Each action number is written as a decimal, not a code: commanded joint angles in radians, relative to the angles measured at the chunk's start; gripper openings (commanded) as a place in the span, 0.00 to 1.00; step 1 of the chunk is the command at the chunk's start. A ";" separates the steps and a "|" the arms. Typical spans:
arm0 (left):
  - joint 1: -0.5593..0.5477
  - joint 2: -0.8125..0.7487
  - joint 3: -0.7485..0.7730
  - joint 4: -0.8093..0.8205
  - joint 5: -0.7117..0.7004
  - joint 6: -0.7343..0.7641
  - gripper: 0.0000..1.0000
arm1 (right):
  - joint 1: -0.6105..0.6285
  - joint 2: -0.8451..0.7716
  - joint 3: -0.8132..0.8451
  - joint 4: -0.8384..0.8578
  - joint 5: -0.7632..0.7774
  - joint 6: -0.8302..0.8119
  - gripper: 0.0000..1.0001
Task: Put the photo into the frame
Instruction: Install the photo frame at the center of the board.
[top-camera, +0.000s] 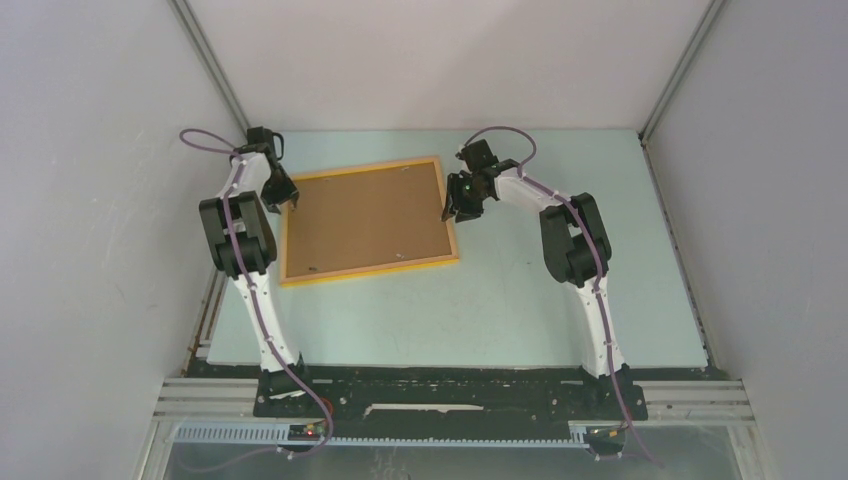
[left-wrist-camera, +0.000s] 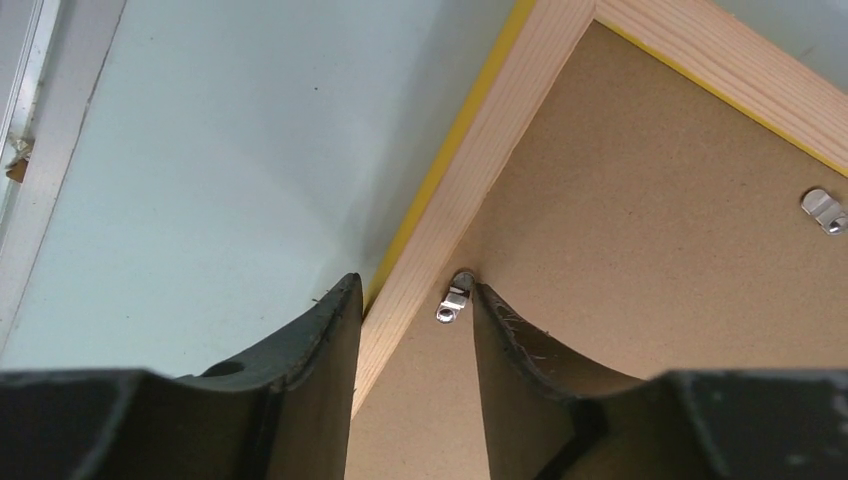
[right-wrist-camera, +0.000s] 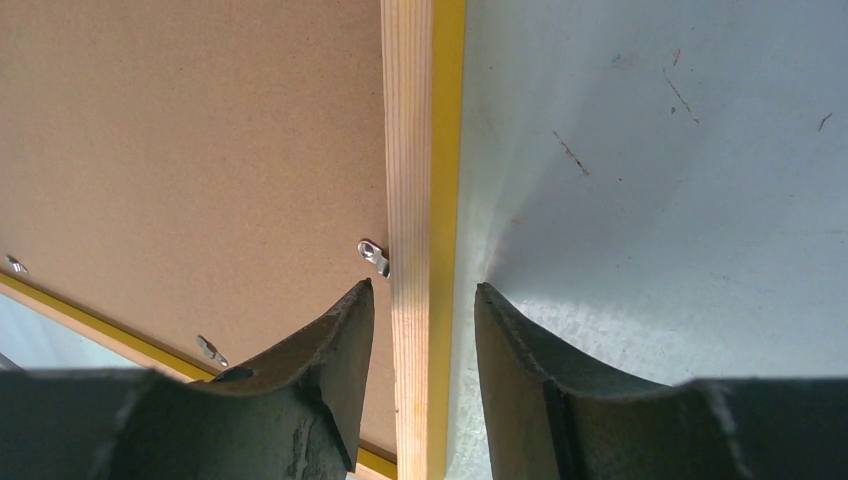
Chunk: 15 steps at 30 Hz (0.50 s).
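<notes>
The frame (top-camera: 366, 268) lies face down on the table, its yellow-orange rim around a brown backing board (top-camera: 365, 215). The photo is hidden. My left gripper (top-camera: 286, 196) is open at the frame's far left edge. In the left wrist view the left gripper (left-wrist-camera: 412, 283) straddles the wooden rim (left-wrist-camera: 470, 170), and its inner fingertip touches a small metal clip (left-wrist-camera: 452, 303) on the board (left-wrist-camera: 650, 220). My right gripper (top-camera: 455, 212) is open at the frame's right edge. In the right wrist view the right gripper (right-wrist-camera: 424, 288) straddles the rim (right-wrist-camera: 408, 120), apart from it, just short of another clip (right-wrist-camera: 374, 257).
More metal clips (left-wrist-camera: 825, 212) (right-wrist-camera: 210, 350) sit along the board's edges. The pale blue table (top-camera: 520, 300) stretches right of and in front of the frame. Grey enclosure walls stand on three sides, and an aluminium rail (left-wrist-camera: 25, 150) runs along the left table edge.
</notes>
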 joint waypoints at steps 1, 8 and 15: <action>0.013 0.036 0.021 0.013 -0.016 0.002 0.44 | 0.005 0.013 0.043 -0.005 -0.004 -0.022 0.49; 0.022 0.012 0.001 0.011 -0.008 -0.047 0.21 | 0.006 0.013 0.046 -0.007 -0.004 -0.023 0.49; 0.022 -0.012 -0.022 0.018 -0.005 -0.092 0.02 | 0.005 0.014 0.047 -0.009 -0.006 -0.024 0.49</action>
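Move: The near-vertical left rail of the frame already runs between the left hand's parted fingers, its middle about 1 cm to the left and 1 cm below the hand point. A small metal clip lies about 1 cm to the right, level fore-and-aft. The frame's far-left corner is roughly 8 cm straight ahead, and the far rail's nearest clip about 7 cm ahead and 9 cm right. From the right hand, that gripped stretch lies some 40 cm left and 3 cm ahead. Sideways to the left by barely 1 cm, without sinking, the left hand centres itself over the frame's left rail while its fingers close from about half open to roughly a quarter, pinching the rail between the outer yellow side and the inner edge beside the clip. The right hand stays put, fingers half open astride the right rail. ##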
